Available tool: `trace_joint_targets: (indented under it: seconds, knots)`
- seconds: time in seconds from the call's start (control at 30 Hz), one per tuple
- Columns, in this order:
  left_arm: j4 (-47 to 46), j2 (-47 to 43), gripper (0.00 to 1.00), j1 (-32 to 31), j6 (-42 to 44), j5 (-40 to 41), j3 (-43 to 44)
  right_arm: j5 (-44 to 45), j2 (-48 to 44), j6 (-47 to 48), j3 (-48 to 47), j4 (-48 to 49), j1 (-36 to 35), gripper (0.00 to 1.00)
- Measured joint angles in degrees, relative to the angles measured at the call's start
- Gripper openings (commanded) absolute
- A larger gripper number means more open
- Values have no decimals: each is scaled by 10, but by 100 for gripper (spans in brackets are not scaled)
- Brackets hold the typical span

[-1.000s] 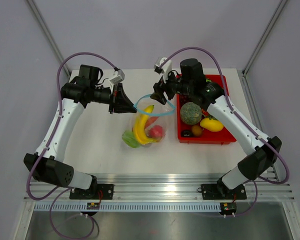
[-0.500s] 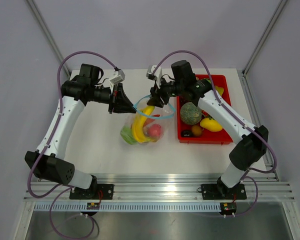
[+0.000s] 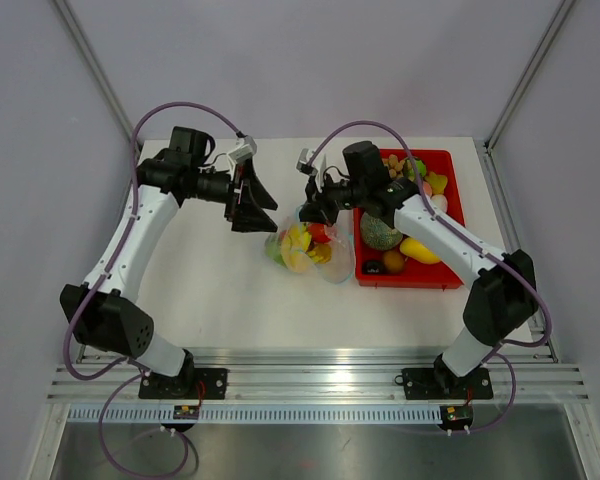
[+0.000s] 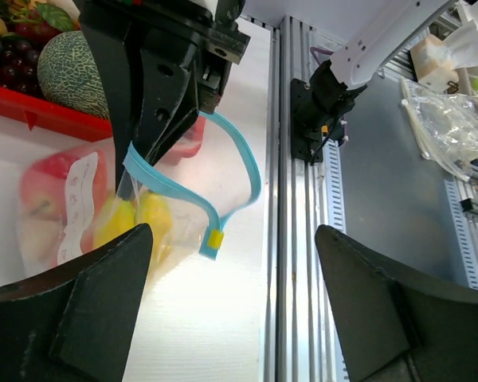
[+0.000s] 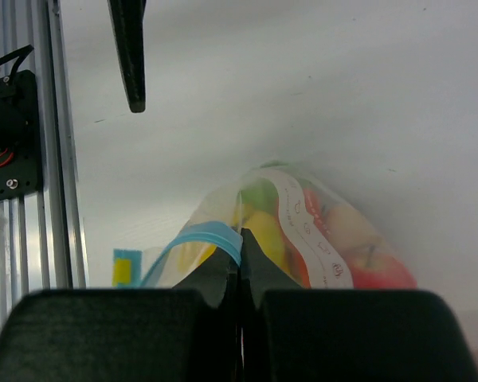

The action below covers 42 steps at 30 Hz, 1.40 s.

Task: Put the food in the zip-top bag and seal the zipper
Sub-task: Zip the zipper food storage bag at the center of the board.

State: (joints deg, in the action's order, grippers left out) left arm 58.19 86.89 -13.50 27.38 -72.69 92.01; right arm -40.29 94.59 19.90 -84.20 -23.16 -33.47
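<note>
The zip-top bag [image 3: 308, 250] lies next to the red tray, with yellow banana, red fruit and a green piece of food inside. My right gripper [image 3: 310, 212] is shut on the bag's teal zipper [image 5: 215, 236] at the mouth; the wrist view shows the pinch [image 5: 240, 248]. My left gripper [image 3: 263, 212] is wide open and empty, just left of the bag. In the left wrist view, the zipper [image 4: 231, 179] loops open, its yellow slider [image 4: 213, 239] hangs between my open fingers [image 4: 103, 278], and the bag [image 4: 72, 207] lies left.
The red tray [image 3: 412, 277] at the right holds a green melon [image 3: 380, 230], a yellow fruit [image 3: 423, 248], an orange piece and dark grapes. The aluminium rail [image 3: 320, 360] runs along the table's near edge. The left finger [image 5: 130, 56] shows in the right wrist view.
My left gripper has let go of the bag's mouth and opened wide. The mouth has collapsed from a wide loop, and the bag has shifted right towards the tray in my right gripper.
</note>
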Motion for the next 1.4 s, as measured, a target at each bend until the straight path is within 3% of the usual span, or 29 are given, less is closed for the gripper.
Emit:
trace_joint_targets:
  seconds: [0.17, 0.3, 0.43, 0.67, 0.87, 1.1, 1.4]
  knots:
    - [-119, -43, 72, 26, -55, 12, -116, -19, 0, -30, 26, 61, 9, 0]
    - [-284, -163, 70, 42, -101, 79, -310, -34, 4, -52, 28, 84, 23, 0]
    - [-407, -266, 69, 17, -121, 161, -431, -49, 20, -72, 26, 91, 33, 0]
    - [-524, -292, 73, -105, -105, 357, -476, -59, 51, -109, 4, 100, 40, 0]
    - [-583, -286, 72, -120, -92, 435, -513, -59, 51, -123, 4, 101, 40, 0]
    - [-645, -262, 67, -125, -120, 433, -514, -59, 51, -128, 4, 103, 40, 0]
    - [-657, -240, 54, -142, -150, 395, -514, -59, 51, -133, 4, 105, 40, 0]
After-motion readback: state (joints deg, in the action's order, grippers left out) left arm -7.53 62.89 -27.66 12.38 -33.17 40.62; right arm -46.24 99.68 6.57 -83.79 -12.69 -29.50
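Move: The yellow slider at the near end of the blue zipper lies about 8 cm to the left hand's right and 10 cm below it, level fore and aft. The right hand already pinches the zipper rim some 6 cm farther out than that slider, so from it the slider is about 6 cm back, 2 cm left and 2 cm down. The bananas in the bag are about 10 cm below the right hand and 3 cm to its left; the melon is some 18 cm to its right, 7 cm ahead and 14 cm lower. Keeping its pinch on the blue zipper rim, the right hand draws it about 3 cm forward, tips slightly and then holds still. The left hand sinks about 10 cm, first veering left, then coming back right and a little forward towards the yellow slider; it turns counter-clockwise, rolls some 30 degrees about its fingers, and partly closes them without shutting. ##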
